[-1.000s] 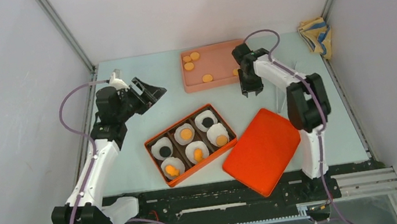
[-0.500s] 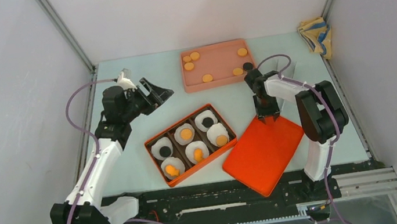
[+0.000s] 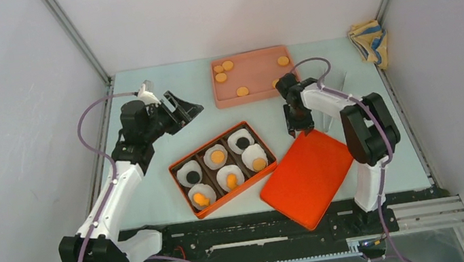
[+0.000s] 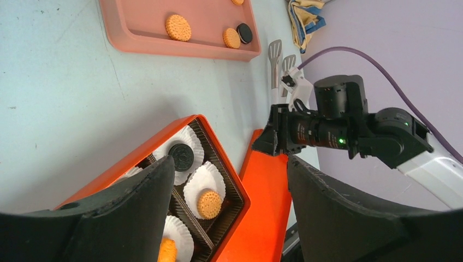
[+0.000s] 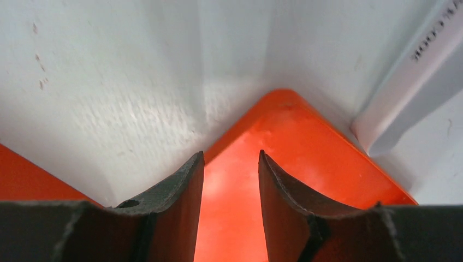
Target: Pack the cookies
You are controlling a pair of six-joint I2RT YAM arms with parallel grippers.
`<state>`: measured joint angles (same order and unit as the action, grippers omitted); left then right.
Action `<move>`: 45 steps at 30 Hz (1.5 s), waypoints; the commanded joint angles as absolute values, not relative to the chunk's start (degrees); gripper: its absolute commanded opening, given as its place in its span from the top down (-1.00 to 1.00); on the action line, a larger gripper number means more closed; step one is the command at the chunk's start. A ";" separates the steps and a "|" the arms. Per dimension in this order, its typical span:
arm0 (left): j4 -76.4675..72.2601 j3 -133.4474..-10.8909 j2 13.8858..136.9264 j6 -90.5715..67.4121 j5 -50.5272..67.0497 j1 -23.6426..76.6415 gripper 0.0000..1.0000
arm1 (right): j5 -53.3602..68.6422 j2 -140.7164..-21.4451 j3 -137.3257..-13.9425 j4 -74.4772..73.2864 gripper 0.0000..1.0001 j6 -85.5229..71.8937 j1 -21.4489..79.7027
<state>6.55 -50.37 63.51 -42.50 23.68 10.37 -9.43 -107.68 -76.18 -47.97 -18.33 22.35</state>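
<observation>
The orange box (image 3: 180, 168) holds six white paper cups, each with one of the cookies: orange ones (image 3: 218, 155) and black ones (image 3: 243, 143). In the left wrist view a black cookie (image 4: 180, 156) and an orange one (image 4: 209, 203) lie in their cups. More orange cookies (image 3: 222, 77) lie in the pink tray (image 3: 256, 76). The orange lid (image 3: 307, 175) lies flat to the right of the box. My right gripper (image 3: 300, 126) (image 5: 230, 155) is open, pointing down over the lid's far corner (image 5: 273, 142). Left of the box and raised, my left gripper (image 3: 184, 109) (image 4: 228, 164) is open and empty.
Two light spatulas (image 3: 334, 86) (image 4: 274, 54) lie right of the tray, close to the right arm. A folded cloth (image 3: 368, 43) sits in the far right corner. Grey walls close in both sides.
My right gripper left the pink tray's right end and came toward me to the lid's far corner. The left arm edged slightly right, then held still.
</observation>
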 commanded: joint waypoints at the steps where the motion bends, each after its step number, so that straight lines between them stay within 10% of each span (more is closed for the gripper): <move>1: 5.17 -51.46 63.50 -41.41 23.82 10.72 -0.60 | -9.26 -113.72 -81.87 -49.12 0.02 -20.31 22.77; 18: 6.58 -52.79 64.23 -40.61 23.37 10.72 -0.60 | -1.32 -136.00 -131.29 -59.66 0.03 -18.70 22.33; 31: 6.26 -53.76 65.70 -39.81 22.59 11.43 -0.63 | -6.25 -112.67 -89.09 -46.42 0.02 -20.40 26.62; 45: 4.52 -51.37 65.83 -39.02 21.10 11.71 -0.66 | -6.16 -120.73 -92.90 -47.74 0.04 -25.13 28.66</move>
<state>6.87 -50.48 66.08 -41.10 22.13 11.42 -5.39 -116.97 -89.45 -47.22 -22.70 28.34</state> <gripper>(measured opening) 0.823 0.477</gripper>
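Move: The red lid's middle lies about 16 cm back from the right hand, straight in line with it and some 3 cm lower; the half-open fingers are over the lid's far-left rim. From that hand, the packing box is roughly 27 cm left and 9 back, the cookie tray 21 ahead and 13 left, and the spatulas 9 ahead and 13 right. From the left hand, the lid is about 19 cm back, 32 right and 24 below. The red lid is shifted and turned by the right hand, which from its far-left rim dips about 2 cm, sweeps forward some 17 cm and left, and rises past the start height. It then comes back about 14 cm, sinking again, and eases left to the lid's left rim. The fingers stay half open, ending on either side of that rim. ##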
